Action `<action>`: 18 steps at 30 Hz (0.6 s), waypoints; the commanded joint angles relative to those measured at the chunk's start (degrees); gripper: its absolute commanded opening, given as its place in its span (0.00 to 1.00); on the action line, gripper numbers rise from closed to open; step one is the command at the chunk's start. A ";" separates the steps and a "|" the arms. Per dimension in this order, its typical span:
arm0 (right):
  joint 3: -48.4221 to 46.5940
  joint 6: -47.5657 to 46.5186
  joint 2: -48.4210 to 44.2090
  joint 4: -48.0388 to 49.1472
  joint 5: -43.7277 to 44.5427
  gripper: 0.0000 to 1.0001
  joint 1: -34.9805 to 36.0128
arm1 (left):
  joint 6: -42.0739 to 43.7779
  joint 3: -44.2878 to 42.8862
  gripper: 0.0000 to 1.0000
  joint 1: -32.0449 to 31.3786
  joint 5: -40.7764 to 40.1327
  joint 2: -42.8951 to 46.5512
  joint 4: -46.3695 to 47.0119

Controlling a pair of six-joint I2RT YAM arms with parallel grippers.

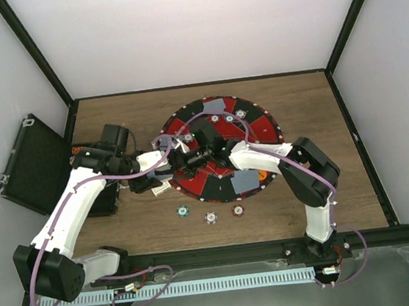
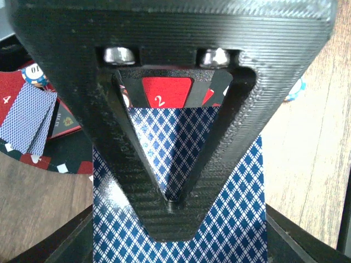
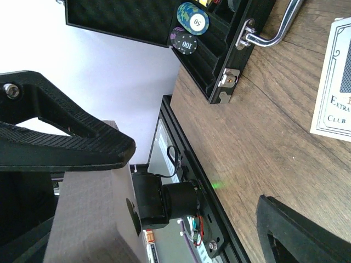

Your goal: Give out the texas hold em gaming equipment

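Note:
My left gripper (image 2: 173, 205) is shut on a stack of playing cards (image 2: 230, 219) with blue diamond backs, held over the near left edge of the round mat (image 1: 261, 128). In the top view it (image 1: 163, 169) sits just left of my right gripper (image 1: 188, 147). The right gripper (image 3: 196, 176) stands open with nothing between its fingers (image 3: 82, 139). Two cards (image 2: 27, 118) lie face down on the mat beside a chip (image 2: 34, 74). More cards (image 1: 215, 107) and chips (image 1: 240, 113) lie on the far side of the mat. Three chips (image 1: 211, 216) rest on the wood in front of it.
A black case (image 1: 32, 165) lies open at the left, its lid over the table edge. In the right wrist view it holds chips (image 3: 192, 22) in foam slots and has a metal handle (image 3: 274, 33). A white card box (image 3: 334, 82) lies on the wood nearby.

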State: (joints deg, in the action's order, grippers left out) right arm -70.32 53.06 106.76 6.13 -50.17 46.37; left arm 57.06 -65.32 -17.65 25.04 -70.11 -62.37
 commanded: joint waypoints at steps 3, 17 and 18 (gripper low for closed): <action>-0.24 0.74 1.71 1.06 -0.14 0.76 -1.46 | 0.42 -2.29 0.05 -0.28 2.11 1.24 -1.16; 5.99 -1.70 -2.63 -0.57 1.81 0.58 -5.35 | 0.39 -2.50 0.05 -0.28 2.53 1.22 -1.35; 5.88 -1.71 -3.10 -0.54 1.81 0.54 -5.33 | 0.34 -2.21 0.05 -0.26 2.44 1.08 -1.13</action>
State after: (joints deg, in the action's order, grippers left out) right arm -66.00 51.90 104.49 10.07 -52.97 42.72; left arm 57.04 -65.52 -17.67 24.05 -70.11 -63.40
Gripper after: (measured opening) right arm 0.593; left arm 0.630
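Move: My left hand holds the deck by its sides, back up, its middle about 2 cm to the right of that hand's pads. The top card I'm after lies roughly 1 cm left of my right hand point, 1 cm back and 2 cm above it. From my right hand, all about 17 cm lower: the white card box is 6 cm back and 2 cm left, the dealt cards on the mat 8 cm ahead and 3 cm right, the teal chips 13 cm back and 4 cm right. With my right hand's upper finger on the back of the top card, I drag it off the deck to the right by about 2.5 cm, drifting some 1 cm forward, level. The fingers begin to close around the protruding end but stay well open, while my left hand holds the deck still. ##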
